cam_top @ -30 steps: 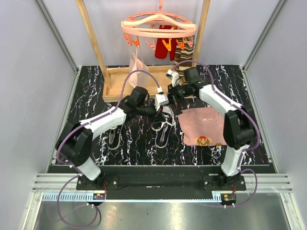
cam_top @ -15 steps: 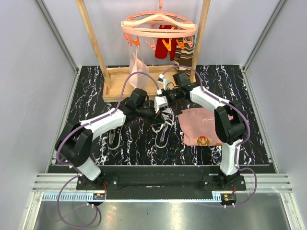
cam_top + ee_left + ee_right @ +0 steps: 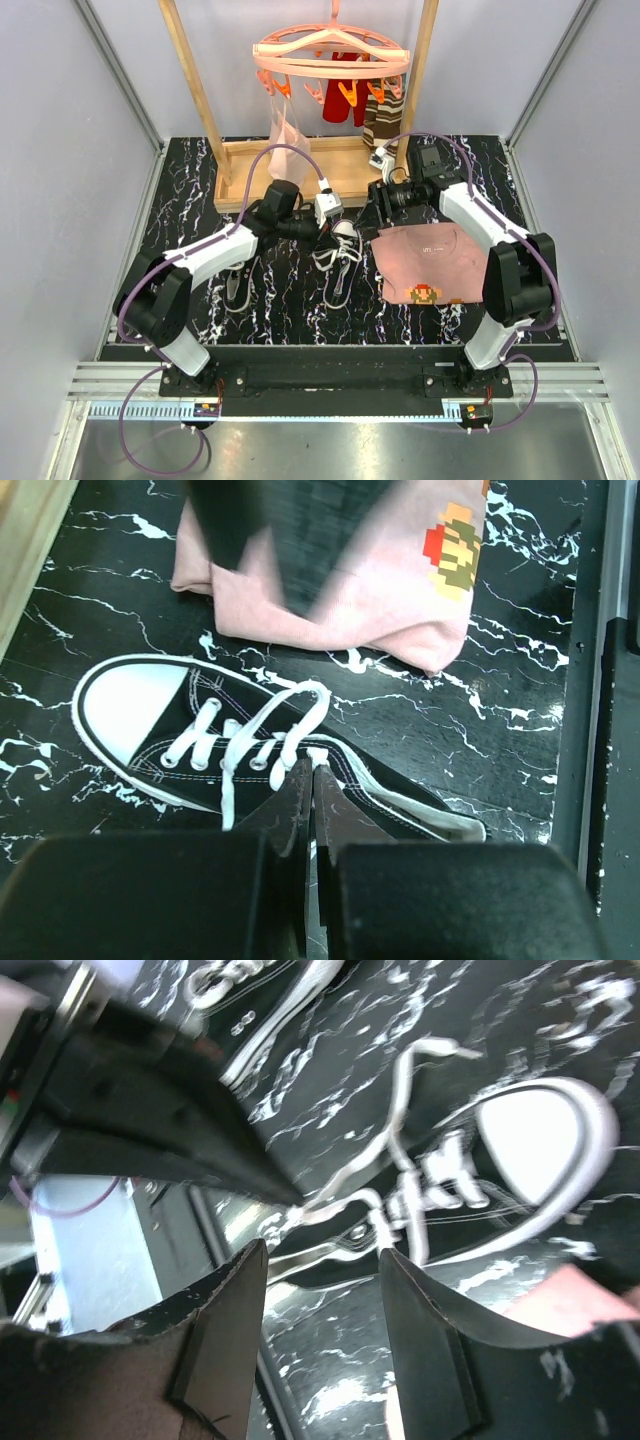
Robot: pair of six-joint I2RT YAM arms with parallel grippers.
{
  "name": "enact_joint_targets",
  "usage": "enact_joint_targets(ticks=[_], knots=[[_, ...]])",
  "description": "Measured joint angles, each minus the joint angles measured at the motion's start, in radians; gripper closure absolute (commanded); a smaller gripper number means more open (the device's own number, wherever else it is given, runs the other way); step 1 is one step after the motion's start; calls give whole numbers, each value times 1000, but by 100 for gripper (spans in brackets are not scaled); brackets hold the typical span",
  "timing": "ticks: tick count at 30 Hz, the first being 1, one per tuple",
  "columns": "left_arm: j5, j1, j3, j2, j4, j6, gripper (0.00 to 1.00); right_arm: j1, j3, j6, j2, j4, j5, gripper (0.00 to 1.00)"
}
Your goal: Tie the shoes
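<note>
One black shoe (image 3: 340,268) with a white toe cap lies mid-table, its white laces loose; in the left wrist view this shoe (image 3: 180,740) points left. My left gripper (image 3: 338,226) hangs over its tongue, and the left gripper (image 3: 313,768) is shut on a white lace (image 3: 300,705) pinched at the tips. My right gripper (image 3: 380,196) stands open just right of it, off the laces. In the right wrist view the right gripper (image 3: 320,1250) holds nothing, and the lace (image 3: 395,1110) runs slack to the left fingertip. The second shoe (image 3: 235,288) lies to the left, under the left arm.
A pink cloth (image 3: 425,262) with a pixel figure lies right of the shoe. A wooden rack base (image 3: 300,165) stands at the back, with a pink clip hanger (image 3: 330,55) and striped socks (image 3: 382,118) above it. Grey walls close both sides.
My right gripper has opened, let go of the lace, and drawn back to the right. My left gripper stays shut and has shifted slightly toward the back.
</note>
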Motion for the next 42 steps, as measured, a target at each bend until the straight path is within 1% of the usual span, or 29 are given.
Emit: enact_joint_targets(ticks=[5, 14, 19, 25, 30, 32, 35, 36, 38, 42], knots=[[3, 3, 0, 2, 13, -1, 100, 19, -52, -29, -15, -8, -48, 41], [23, 19, 0, 12, 15, -5, 100, 84, -87, -51, 21, -1, -66, 42], [40, 31, 0, 14, 22, -8, 100, 106, -92, -51, 38, 19, -66, 46], [57, 40, 1, 18, 43, -24, 100, 110, -91, -51, 69, 44, -60, 47], [81, 45, 6, 29, 56, -33, 100, 116, -91, -49, 88, 72, -46, 52], [88, 47, 6, 34, 58, -35, 100, 117, -90, -43, 91, 86, -45, 57], [93, 50, 6, 38, 64, -38, 100, 121, -89, -37, 91, 106, -45, 61], [94, 51, 6, 39, 65, -39, 100, 122, -89, -34, 91, 110, -45, 68], [95, 53, 6, 43, 69, -42, 100, 125, -89, -29, 91, 119, -45, 75], [96, 59, 6, 44, 71, -50, 100, 127, -87, -15, 91, 139, -45, 94]])
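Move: Between the left hand's shut fingertips the lace is already pinched. The spot to grip lies about 4 cm back, 5 cm left and 4 cm below the open right hand, and only 1 cm forward and 1 cm right of the left hand. The laced shoe's middle is roughly 2 cm back, 3 cm right and 8 cm below the left hand; the other shoe is some 25 cm left and 4 cm back. From the right hand, the pink cloth's middle is about 18 cm right, 6 cm back. Swinging in to meet the left fingertips, the right hand draws back about 5 cm while moving left and sinking, then eases a little forward, still going left and down, some 5 cm each in all, turning about 10 degrees counter-clockwise. Its fingers narrow from over half open to nearly shut around the lace. The left keeps its pinch, creeping 1.5 cm forward. ##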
